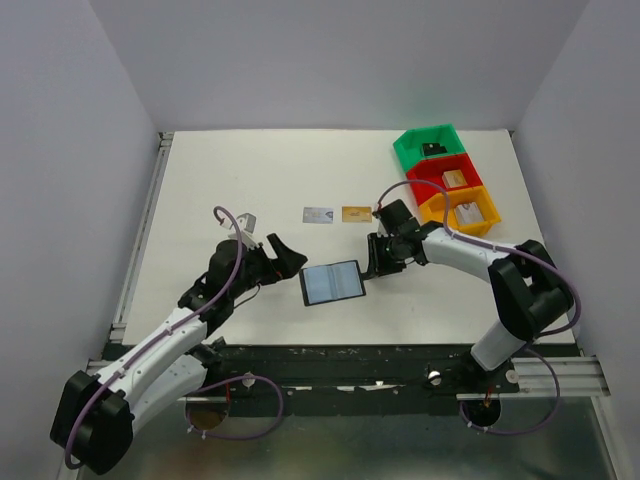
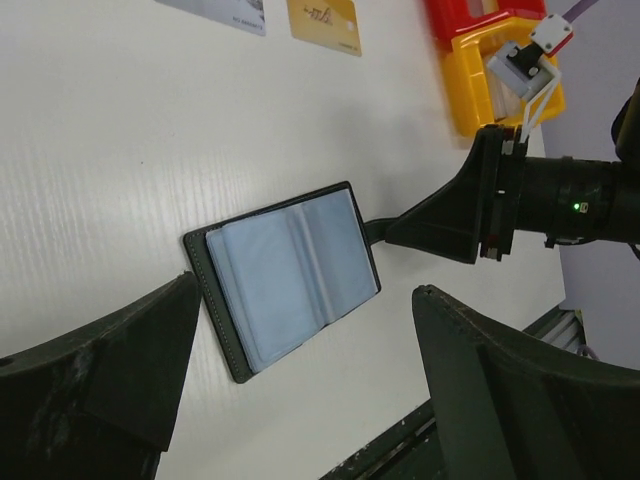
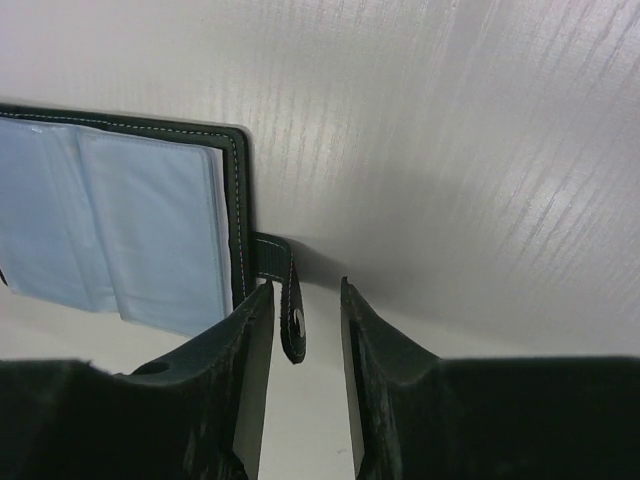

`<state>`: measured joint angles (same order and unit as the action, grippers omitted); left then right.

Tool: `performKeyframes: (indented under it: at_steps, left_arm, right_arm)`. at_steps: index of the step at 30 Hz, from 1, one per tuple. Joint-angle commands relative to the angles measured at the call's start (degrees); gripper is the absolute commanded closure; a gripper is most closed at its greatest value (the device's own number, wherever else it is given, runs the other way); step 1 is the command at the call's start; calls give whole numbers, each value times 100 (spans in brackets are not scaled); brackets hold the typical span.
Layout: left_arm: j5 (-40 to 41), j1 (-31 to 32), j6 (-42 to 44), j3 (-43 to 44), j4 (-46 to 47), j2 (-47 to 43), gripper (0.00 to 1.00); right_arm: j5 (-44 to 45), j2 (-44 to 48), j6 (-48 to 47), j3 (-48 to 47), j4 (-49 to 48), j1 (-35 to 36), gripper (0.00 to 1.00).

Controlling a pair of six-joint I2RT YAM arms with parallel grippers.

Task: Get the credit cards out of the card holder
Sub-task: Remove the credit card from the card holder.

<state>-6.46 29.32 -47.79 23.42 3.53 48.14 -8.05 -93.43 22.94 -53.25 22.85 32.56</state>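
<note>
The card holder (image 1: 332, 282) lies open and flat on the white table, blue-grey pockets up (image 2: 285, 275). No card shows in its pockets. A silver-grey credit card (image 1: 318, 214) and a gold one (image 1: 356, 213) lie side by side behind it. My left gripper (image 1: 290, 255) hovers wide open at the holder's left edge, holding nothing (image 2: 305, 290). My right gripper (image 1: 375, 262) is at the holder's right edge. Its narrowed jaws straddle the strap tab (image 3: 290, 310): the tab rests against the left finger, with a gap to the right one (image 3: 305, 288).
Green (image 1: 425, 133), red (image 1: 436, 163) and orange (image 1: 488, 205) bins with small items stand in a row at the back right, just behind my right arm. The table's near edge and a black rail run just below the holder.
</note>
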Motion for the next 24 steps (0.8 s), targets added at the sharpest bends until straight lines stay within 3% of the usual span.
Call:
performKeyframes:
  at_steps: [1, 5, 12, 24]
  left_arm:
    - [119, 109, -2, -118, -98, 72, 3]
    - [48, 223, 112, -40, -28, 292, 4]
    - [-399, 451, 446, 452, -28, 1240, 13]
    - [-857, 803, 754, 1165, 165, 2655, 30]
  right_arm:
    - [94, -167, 79, -106, -158, -21, 62]
    - [50, -167, 79, -19, -246, -21, 70]
    - [-433, 175, -79, 183, -589, -13, 99]
    - [-1541, 1089, -422, 825, -844, -12, 100]
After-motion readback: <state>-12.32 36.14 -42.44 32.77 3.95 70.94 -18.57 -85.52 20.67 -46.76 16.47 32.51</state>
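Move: From the left gripper, the open card holder lies about 10 cm to the right, 3 cm back and some 13 cm below. The silver card lies 16 cm ahead and 6 cm right of that gripper. The holder's strap sits almost between the right fingertips, about 1 cm to their left. From the right hand, the holder's middle is 10 cm left and 3 cm back, and the gold card 17 cm ahead and 4 cm left. Shut the right fingers on the strap and pinch it, then draw it up, back and a little left, some 3 cm up, rolling the wrist about 10 degrees so its left side rises. Meanwhile sink the left gripper 5 cm, then swing it 6 cm right towards the holder, turning clockwise some 15 degrees and narrowing the fingers to about three-quarters open, without touching yet. ##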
